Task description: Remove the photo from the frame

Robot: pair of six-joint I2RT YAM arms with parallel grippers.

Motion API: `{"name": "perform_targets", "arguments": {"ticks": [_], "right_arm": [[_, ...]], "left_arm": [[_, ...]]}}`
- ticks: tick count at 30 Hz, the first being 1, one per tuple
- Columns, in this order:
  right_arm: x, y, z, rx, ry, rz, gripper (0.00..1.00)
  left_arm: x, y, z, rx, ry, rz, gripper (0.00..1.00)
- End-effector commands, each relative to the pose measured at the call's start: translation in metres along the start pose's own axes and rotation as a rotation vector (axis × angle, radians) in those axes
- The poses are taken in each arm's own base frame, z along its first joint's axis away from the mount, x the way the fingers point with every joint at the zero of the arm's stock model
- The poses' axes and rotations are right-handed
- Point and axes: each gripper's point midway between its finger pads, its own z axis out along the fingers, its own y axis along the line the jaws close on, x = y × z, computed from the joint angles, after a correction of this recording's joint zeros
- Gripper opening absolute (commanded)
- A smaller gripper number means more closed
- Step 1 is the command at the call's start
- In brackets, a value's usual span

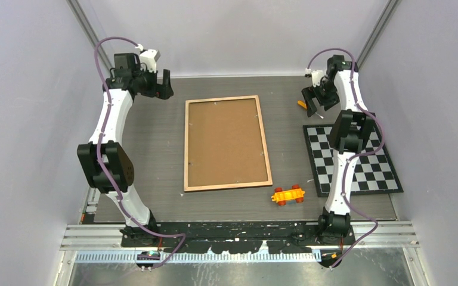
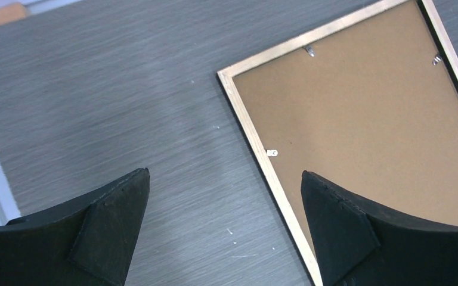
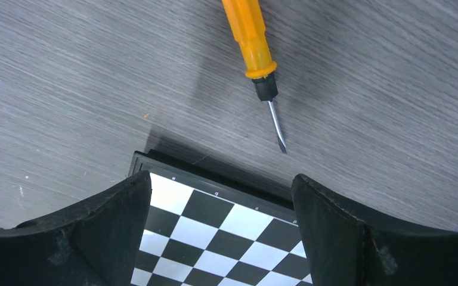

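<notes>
The frame (image 1: 226, 143) lies face down in the middle of the table, showing its brown back board and light wooden rim. The photo is hidden under that back board. My left gripper (image 1: 166, 83) hovers beyond the frame's far left corner, open and holding nothing. In the left wrist view the left gripper (image 2: 225, 173) straddles the frame's (image 2: 364, 119) long left rim, high above it. My right gripper (image 1: 310, 101) hangs at the far right, away from the frame, open and empty. In the right wrist view the right gripper (image 3: 220, 176) is above a checkerboard corner.
A black-edged checkerboard mat (image 1: 376, 173) (image 3: 226, 238) lies at the right under the right arm. An orange-handled screwdriver (image 3: 253, 42) (image 1: 301, 104) lies just beyond it. An orange toy car (image 1: 288, 195) sits near the frame's near right corner. Small metal tabs (image 2: 310, 50) hold the back board.
</notes>
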Motion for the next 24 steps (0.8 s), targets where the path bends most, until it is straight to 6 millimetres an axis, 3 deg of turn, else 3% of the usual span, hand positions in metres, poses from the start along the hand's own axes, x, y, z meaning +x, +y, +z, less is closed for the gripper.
{"name": "perform_targets", "arguments": {"ticks": [1,8,11,19,24], "right_arm": [[-0.016,-0.008,-0.005,0.056,-0.031,-0.102,0.9],[-0.011,-0.02,0.015,0.064,-0.008,-0.114,0.84],[-0.013,-0.023,0.02,0.072,-0.019,-0.118,0.83],[-0.018,-0.037,0.035,0.105,-0.024,-0.158,0.8],[-0.014,-0.037,0.04,0.077,-0.021,-0.167,0.62]], "left_arm": [[-0.015,-0.018,-0.005,0.073,-0.072,0.03,1.0],[-0.013,-0.035,0.001,0.113,-0.042,0.077,1.0],[-0.011,-0.056,0.007,0.141,-0.027,0.116,1.0],[0.001,-0.073,0.014,0.18,0.039,0.147,1.0],[0.002,-0.074,0.016,0.187,0.071,0.123,1.0]]}}
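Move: Some 7 cm ahead of the right hand, 2 cm to its left and 7 cm below lies the orange screwdriver. The checkerboard's middle is about 20 cm back and 16 cm to that hand's right; the photo frame, back side up, is centred some 41 cm to its left and 10 cm back. From the left hand the photo frame's middle lies about 30 cm to the right, 14 cm back and 23 cm below. Sinking about 5 cm and easing 2–3 cm forward, the right hand comes down over the tip end of the screwdriver, its fingers partly closing from wide open but not yet gripping. The left hand meanwhile sweeps about 7 cm to the right, high above the table, towards the photo frame, dropping and drawing back slightly, turning some 10 degrees clockwise with its fingers wide open. ##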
